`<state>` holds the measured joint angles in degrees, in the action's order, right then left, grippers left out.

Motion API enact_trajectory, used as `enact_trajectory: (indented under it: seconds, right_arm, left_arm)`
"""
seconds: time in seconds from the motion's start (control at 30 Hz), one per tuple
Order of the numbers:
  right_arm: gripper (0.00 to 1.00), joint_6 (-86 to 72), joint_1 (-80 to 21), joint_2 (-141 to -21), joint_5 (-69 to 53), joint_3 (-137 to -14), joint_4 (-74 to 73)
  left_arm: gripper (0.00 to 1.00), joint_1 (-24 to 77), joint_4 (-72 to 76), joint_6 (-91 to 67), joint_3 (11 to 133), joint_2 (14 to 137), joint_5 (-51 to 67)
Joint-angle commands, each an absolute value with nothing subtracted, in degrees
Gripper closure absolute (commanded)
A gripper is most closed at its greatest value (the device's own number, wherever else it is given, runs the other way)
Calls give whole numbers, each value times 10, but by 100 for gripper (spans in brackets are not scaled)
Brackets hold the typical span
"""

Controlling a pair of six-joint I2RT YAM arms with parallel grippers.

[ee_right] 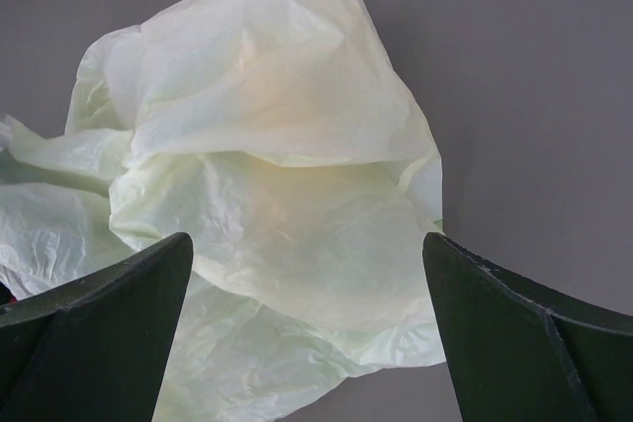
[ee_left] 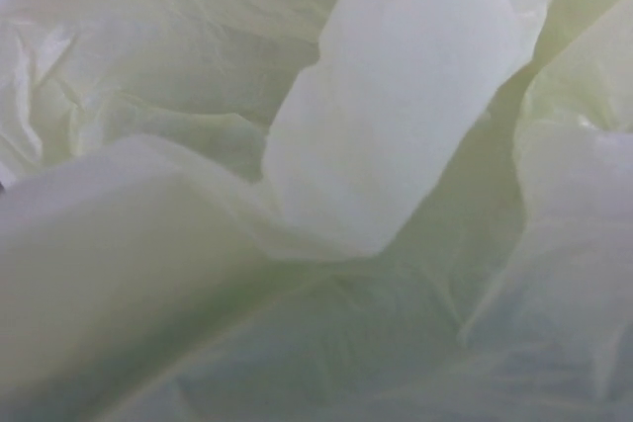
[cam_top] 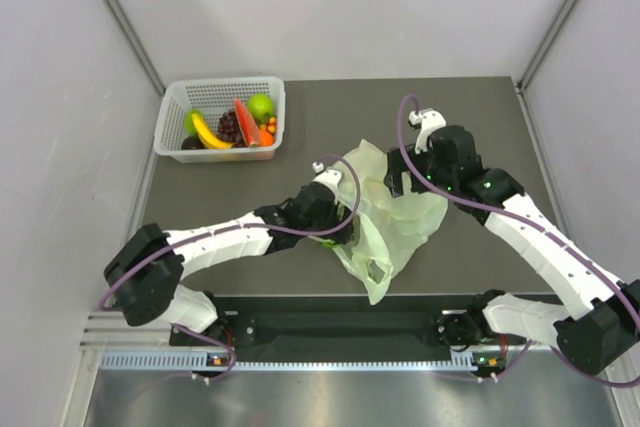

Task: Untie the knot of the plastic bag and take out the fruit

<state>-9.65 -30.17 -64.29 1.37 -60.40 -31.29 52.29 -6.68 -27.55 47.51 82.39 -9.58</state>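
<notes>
The pale green plastic bag [cam_top: 392, 209] lies crumpled and flattened in the middle of the table. One handle loop [cam_top: 374, 271] lies open at its near end, and no knot shows. My left arm's wrist [cam_top: 318, 209] reaches into the bag's left side. Its fingers are hidden by plastic, which fills the left wrist view [ee_left: 316, 244]. My right gripper [ee_right: 307, 244] stands open well above the bag's far right part [ee_right: 277, 165], holding nothing. The fruit sits in the white basket [cam_top: 172, 107]: a banana [cam_top: 210, 133], a red wedge [cam_top: 245, 122], a small orange [cam_top: 268, 128] and a green piece [cam_top: 192, 122].
The basket stands at the table's far left corner and also holds dark grapes [cam_top: 229, 127] and a light green apple [cam_top: 261, 105]. Grey walls close in the table on both sides. A dark rail [cam_top: 340, 327] runs along the near edge.
</notes>
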Motion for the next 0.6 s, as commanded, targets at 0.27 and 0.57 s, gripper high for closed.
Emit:
enact_trajectory:
  seconds: [0.27,0.57]
  right_arm:
    - [0,-98,-292,-630,-12,-618,-299]
    - [0,-95,-292,-628,-18,-615,-298]
  left_arm:
    - [37,529,39,-325,361,584,-50]
    - [43,528,87,-329,285,466,-12]
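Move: The left hand already holds the green melon at the bag's mouth. The fruit basket lies about 34 cm ahead of this hand, 31 cm to its left and some 4 cm lower; the bag's main body is about 7 cm ahead, 12 cm to the right and 5 cm lower. From the idle right hand the basket lies roughly 31 cm ahead, 48 cm to the left and 17 cm below. Keeping its grip, the left hand draws the melon back 5 cm and up 10, fingers tilting towards level. ##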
